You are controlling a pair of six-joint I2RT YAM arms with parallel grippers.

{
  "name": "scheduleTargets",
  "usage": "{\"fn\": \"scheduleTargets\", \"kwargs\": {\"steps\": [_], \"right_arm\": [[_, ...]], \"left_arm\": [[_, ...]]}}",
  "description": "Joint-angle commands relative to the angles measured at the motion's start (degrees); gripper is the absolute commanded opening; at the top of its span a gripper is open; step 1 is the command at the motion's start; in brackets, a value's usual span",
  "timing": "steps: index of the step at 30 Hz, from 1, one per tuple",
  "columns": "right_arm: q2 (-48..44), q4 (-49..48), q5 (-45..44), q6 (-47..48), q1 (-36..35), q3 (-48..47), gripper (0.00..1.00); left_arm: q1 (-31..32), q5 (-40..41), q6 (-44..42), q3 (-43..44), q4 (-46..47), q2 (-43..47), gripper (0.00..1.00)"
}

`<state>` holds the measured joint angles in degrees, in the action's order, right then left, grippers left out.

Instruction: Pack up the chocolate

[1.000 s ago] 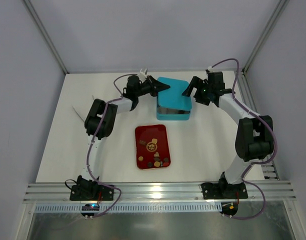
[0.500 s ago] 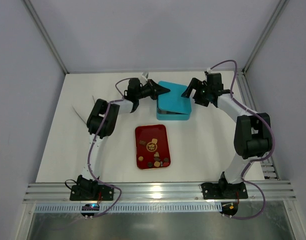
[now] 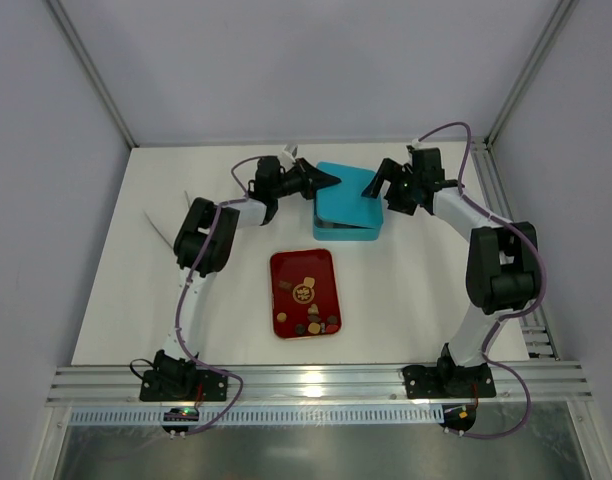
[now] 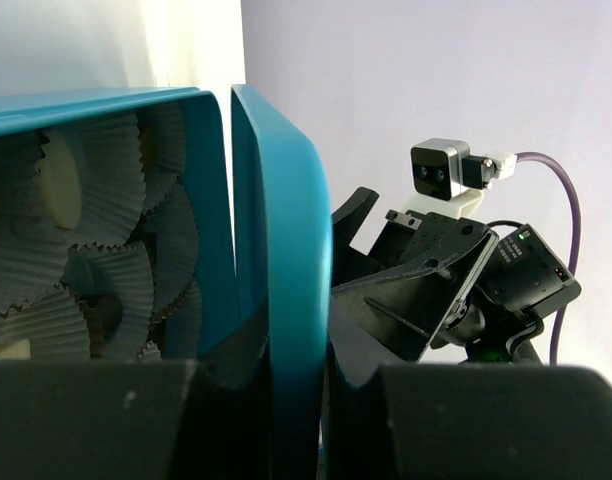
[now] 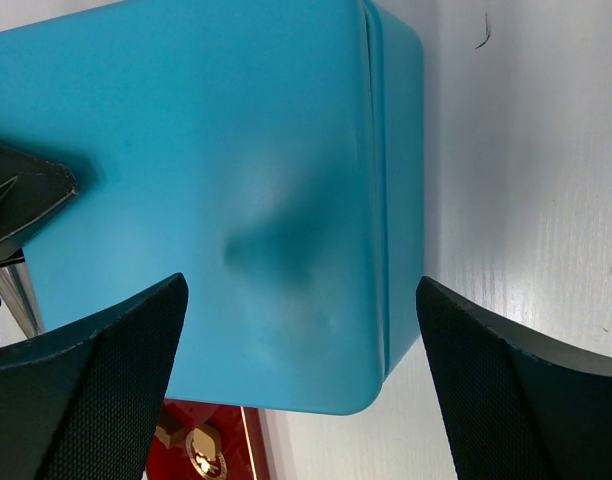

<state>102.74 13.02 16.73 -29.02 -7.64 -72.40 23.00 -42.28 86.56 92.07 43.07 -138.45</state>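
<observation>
The chocolate [image 3: 307, 293] lies as small brown and tan pieces on the red tray [image 3: 286, 262] mid-table; a few pieces [image 5: 191, 445] show in the right wrist view. Behind the tray stands a teal box [image 3: 346, 233] with its teal lid [image 3: 344, 193] on top. My left gripper [image 3: 329, 181] is shut on the lid's left edge [image 4: 286, 230], one finger on each side. Grey-white paper cups [image 4: 106, 230] line the box's inside. My right gripper [image 3: 376, 188] hangs open over the lid's right edge [image 5: 216, 200], touching nothing.
The right arm's gripper and wrist camera [image 4: 441, 170] face my left gripper from across the lid. White table [image 3: 436, 290] lies around the box and tray, with wall posts at the back corners. A thin white strip [image 3: 158, 228] lies at the left.
The right gripper has drifted slightly toward the lid, still open. The left gripper keeps its hold on the lid's edge and has barely moved.
</observation>
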Motion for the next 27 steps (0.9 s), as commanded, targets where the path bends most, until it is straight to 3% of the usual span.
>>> {"fn": "scheduleTargets", "kwargs": {"steps": [1, 13, 27], "right_arm": [[0.8, -2.6, 0.8, 0.0, 0.1, 0.0, 0.95], [2.3, -2.9, 1.3, -0.3, -0.1, -0.4, 0.94], [4.3, -3.3, 1.8, -0.6, -0.4, -0.3, 0.93]], "left_arm": [[-0.1, -1.8, 0.4, 2.1, 3.5, -0.6, 0.17], [-0.6, -2.0, 0.4, 1.7, 3.4, -0.9, 0.31], [-1.8, -2.0, 0.1, 0.8, 3.1, -0.7, 0.38]]}}
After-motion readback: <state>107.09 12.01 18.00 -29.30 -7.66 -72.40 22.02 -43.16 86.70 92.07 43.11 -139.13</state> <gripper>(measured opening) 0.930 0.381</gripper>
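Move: The lid lies between the hands, held at its left side: its middle is about 5 cm to the right of the left hand and 3 cm back, roughly 1 cm below. From the right hand, which hangs open over the lid's right side, its middle is some 5 cm left, about 1 cm ahead and 5 cm below. From the right hand the chocolate box's middle is 6 cm left, 2 cm back and 8 cm down; the red tray is 17 cm left, 24 cm back and 10 cm down. The left hand stays almost where it is at the lid's left side, sinking barely 1 cm before it starts easing back to its left, while its fingers part from nearly shut to over a third open, so that the upper finger stands clear of the lid and the lower one is still underneath. Meanwhile the right hand comes about 3 cm straight down towards the lid's right side, fingers kept wide and tipping some 5 degrees further down, with no contact to be seen yet. ##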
